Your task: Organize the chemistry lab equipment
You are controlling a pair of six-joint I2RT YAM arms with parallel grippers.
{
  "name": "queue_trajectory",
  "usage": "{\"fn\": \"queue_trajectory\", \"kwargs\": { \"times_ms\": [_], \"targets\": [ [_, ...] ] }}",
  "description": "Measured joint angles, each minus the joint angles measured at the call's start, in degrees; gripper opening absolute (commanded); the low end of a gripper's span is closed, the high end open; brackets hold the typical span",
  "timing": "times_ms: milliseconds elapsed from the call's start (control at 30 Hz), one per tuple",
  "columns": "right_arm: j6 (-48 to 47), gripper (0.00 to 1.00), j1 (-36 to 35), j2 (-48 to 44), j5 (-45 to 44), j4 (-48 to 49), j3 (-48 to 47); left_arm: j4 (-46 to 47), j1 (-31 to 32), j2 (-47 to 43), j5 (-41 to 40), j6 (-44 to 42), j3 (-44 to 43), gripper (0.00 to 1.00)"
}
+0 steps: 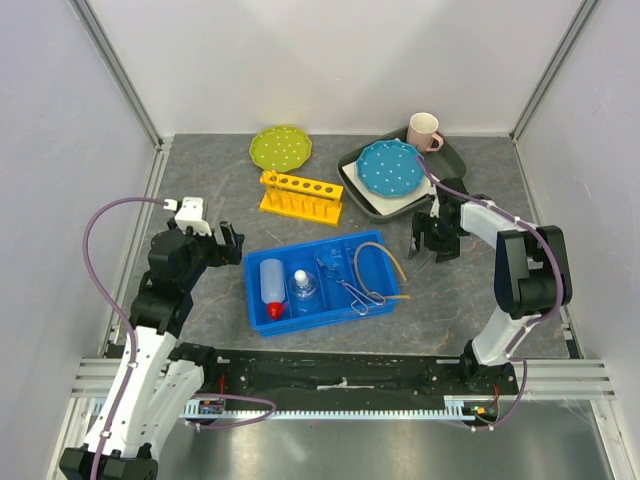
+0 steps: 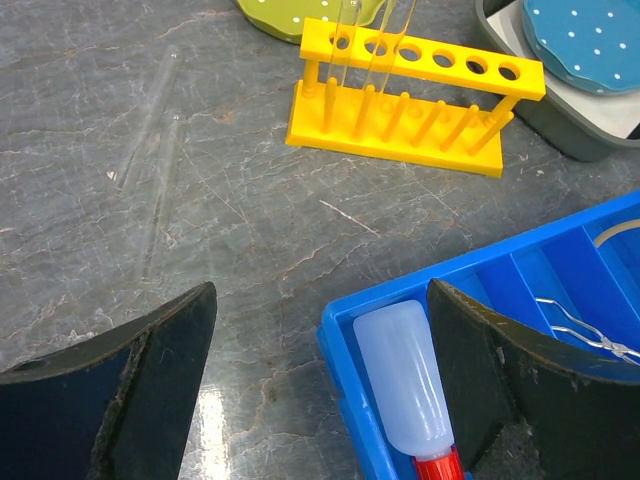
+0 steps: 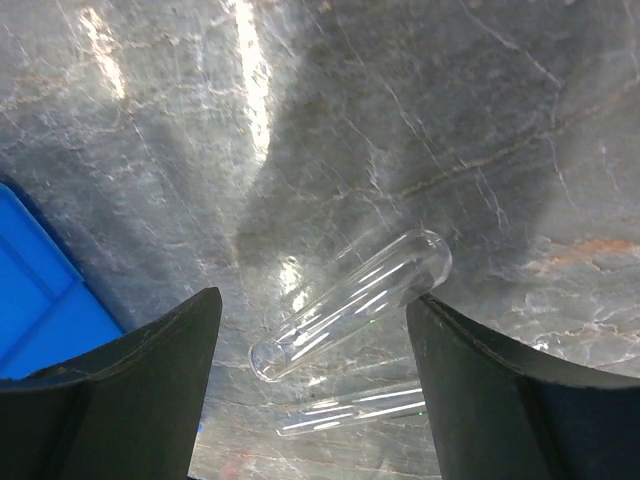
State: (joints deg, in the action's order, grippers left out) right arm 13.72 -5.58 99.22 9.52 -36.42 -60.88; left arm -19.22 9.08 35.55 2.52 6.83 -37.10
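Note:
The blue tray (image 1: 262, 322) holds the white squeeze bottle with red nozzle (image 1: 272, 288), the small glass flask (image 1: 303, 288), the thin metal tongs (image 1: 357, 292) and the tan tubing loop (image 1: 386, 264). My left gripper (image 1: 228, 243) hangs open over the tray's left corner. In its wrist view the gripper (image 2: 320, 290) has the squeeze bottle (image 2: 405, 375) by its right finger, untouched. My right gripper (image 1: 435, 240) stands open low over the table, right of the tray. A clear test tube (image 3: 350, 300) lies between its fingers (image 3: 312, 300), and a second tube (image 3: 350, 410) lies just nearer.
A yellow test-tube rack (image 1: 302, 195) with two tubes in it (image 2: 375, 40) stands behind the tray. Loose glass tubes (image 2: 150, 120) lie on the table at left. Green plate (image 1: 280, 147), blue plate (image 1: 390, 168) on a grey tray (image 1: 352, 160), pink mug (image 1: 424, 131) at the back.

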Motion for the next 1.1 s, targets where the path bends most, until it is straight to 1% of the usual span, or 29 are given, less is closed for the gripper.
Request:
{"fn": "queue_trajectory", "kwargs": {
  "times_ms": [133,200,233,267,300,400,500,733,867,1100],
  "targets": [
    [-0.1,0.78,-1.5,2.1,-0.9,-0.3,-2.4,0.0,0.0,0.2,0.1,0.0,0.0,0.91],
    [-0.4,0.73,-2.8,2.8,-2.7,-0.5,-3.3,0.0,0.0,0.3,0.2,0.0,0.0,0.91],
    [-0.7,0.73,-3.5,3.1,-3.7,-0.5,-3.6,0.0,0.0,0.4,0.2,0.0,0.0,0.91],
    [-0.9,0.68,-4.1,3.5,-4.7,-0.5,-4.0,0.0,0.0,0.5,0.2,0.0,0.0,0.91],
    [-1.1,0.65,-4.7,3.8,-5.7,-0.5,-4.3,0.0,0.0,0.6,0.2,0.0,0.0,0.91],
    [-2.1,0.61,-6.0,4.5,-7.5,-0.4,-5.0,0.0,0.0,0.7,0.2,0.0,0.0,0.91],
    [-2.7,0.58,-6.8,4.8,-8.5,-0.3,-5.3,0.0,0.0,0.7,0.2,0.0,0.0,0.91],
    [-4.2,0.43,-7.8,4.8,-9.9,0.7,-5.3,0.0,0.0,0.7,0.2,0.0,0.0,0.91],
    [-5.0,0.32,-8.0,4.8,-10.1,1.2,-5.3,0.0,0.0,0.8,0.2,0.0,0.0,0.91],
    [-6.6,0.26,-8.0,5.1,-10.8,1.5,-5.7,0.0,0.0,0.8,0.2,0.0,0.0,0.91]
  ]
}}
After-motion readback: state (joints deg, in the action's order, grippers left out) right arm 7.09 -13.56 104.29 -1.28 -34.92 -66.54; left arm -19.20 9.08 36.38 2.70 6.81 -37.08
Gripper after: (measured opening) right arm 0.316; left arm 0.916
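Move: The test tube lies almost under my open right hand, roughly level with it, 1 cm to its right and 1 cm below. A second, thinner tube lies about 4 cm back and 1 cm to the right of my hand. The middle of the blue tray is some 27 cm left and 8 cm back, that of the grey tray about 18 cm ahead and 6 cm left. From my left hand the test tube is about 45 cm right, 3 cm ahead and 21 cm below. I slide my right hand low over the table, about 3 cm forward towards the grey tray and 1.5 cm left, sinking barely half a centimetre. The wrist tips so its left side drops and turns some 10 degrees counter-clockwise, while the fingers close from nearly wide open until their tips pinch the test tube near its middle. ##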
